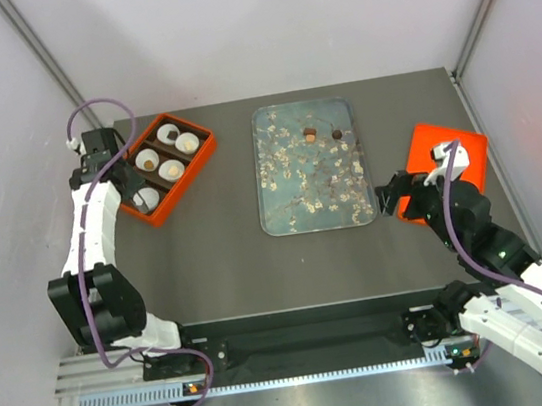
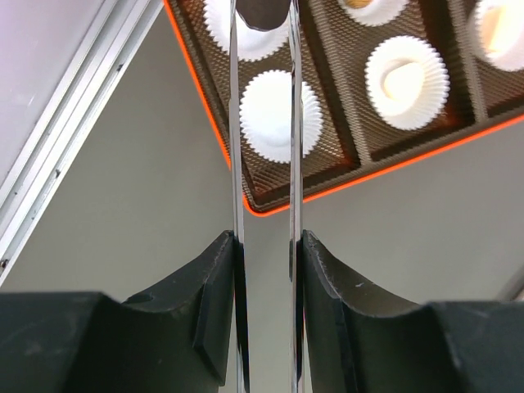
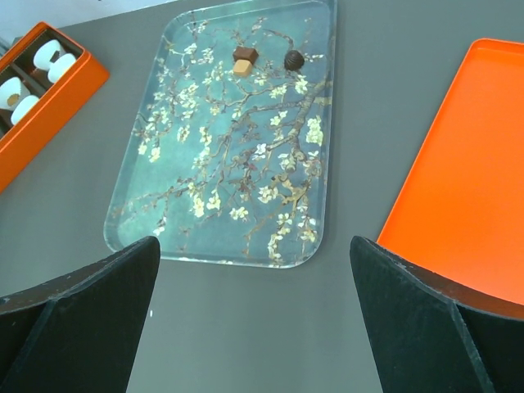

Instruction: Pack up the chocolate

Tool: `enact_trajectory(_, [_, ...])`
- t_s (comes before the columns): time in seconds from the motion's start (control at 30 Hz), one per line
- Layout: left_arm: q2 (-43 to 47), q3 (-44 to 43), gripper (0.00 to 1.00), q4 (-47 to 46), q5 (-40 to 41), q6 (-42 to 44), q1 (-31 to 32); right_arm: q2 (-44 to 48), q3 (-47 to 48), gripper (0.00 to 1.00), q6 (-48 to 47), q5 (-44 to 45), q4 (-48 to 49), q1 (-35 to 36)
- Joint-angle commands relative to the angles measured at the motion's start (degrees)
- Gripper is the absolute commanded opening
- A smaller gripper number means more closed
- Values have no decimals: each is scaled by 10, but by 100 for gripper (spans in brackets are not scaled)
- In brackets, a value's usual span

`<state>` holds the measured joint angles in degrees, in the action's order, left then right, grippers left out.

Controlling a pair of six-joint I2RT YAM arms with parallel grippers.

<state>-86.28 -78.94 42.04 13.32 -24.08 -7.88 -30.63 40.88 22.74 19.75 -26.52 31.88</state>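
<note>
My left gripper (image 2: 266, 246) is shut on a pair of thin metal tongs (image 2: 235, 131). The tong tips pinch a dark brown chocolate (image 2: 262, 12) above the orange box (image 2: 270, 205), over its near-left corner, where an empty white paper cup (image 2: 274, 115) sits. Several other cups in the box (image 1: 167, 165) hold chocolates. Three loose chocolates lie on the blossom-print tray (image 3: 229, 164): a brown block, a tan block (image 3: 244, 59) and a dark round one (image 3: 294, 59). My right gripper (image 3: 254, 319) is open and empty, well above the table just off the tray's near right corner.
An orange lid (image 1: 448, 168) lies flat at the right, beside my right gripper (image 1: 391, 196). The left arm (image 1: 88, 229) reaches along the table's left edge to the box. Grey walls close in the back and both sides.
</note>
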Motion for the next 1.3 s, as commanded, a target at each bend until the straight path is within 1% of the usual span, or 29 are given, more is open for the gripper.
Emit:
enact_trajectory(0.0, [-19,-21,33,-13,-4,-1,-7,3,2,100,4,-1,29,7])
enact_trajectory(0.1, [-33,-20,34,-23,-3,1,-11,0,2,100,2,-1,31,7])
enact_trajectory(0.13, [-41,-20,33,-29,-21,3,-12,0,4,100,1,0,31,7])
enact_trajectory(0.23, [-53,-15,34,-49,-25,3,-12,-1,4,100,-1,2,37,7])
enact_trajectory(0.5, [-82,-32,34,-50,13,10,-13,-7,5,100,-5,9,38,7])
enact_trajectory(0.9, [-106,-32,37,-62,24,16,-13,-13,7,100,-9,14,39,6])
enact_trajectory(1.27, [-129,-53,39,-62,36,22,-13,-9,0,100,-11,20,38,6])
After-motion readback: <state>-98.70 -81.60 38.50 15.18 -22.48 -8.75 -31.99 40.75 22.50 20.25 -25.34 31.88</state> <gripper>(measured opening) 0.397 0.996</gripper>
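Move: The target, the empty paper cup in the box's left corner, lies about 9 cm ahead of the left hand, 6 to its left and 16 below. The other empty cup is some 4 cm ahead and 1 left; the cup with the white chocolate is around 10 ahead and 7 right, and the caramel cup roughly 15 ahead and 1 right. From the right hand, the target lies some 64 cm left and 22 ahead, 22 below. The dark chocolate, still pinched between the tips of the tweezers held in the left gripper, is lowered towards the box's left-corner empty cup. The left hand sinks about 6 cm, fast at first and then easing, while edging some 3 cm forward and slightly left. The wrist tips the tweezers a little steeper, and the fingers keep their hold. ##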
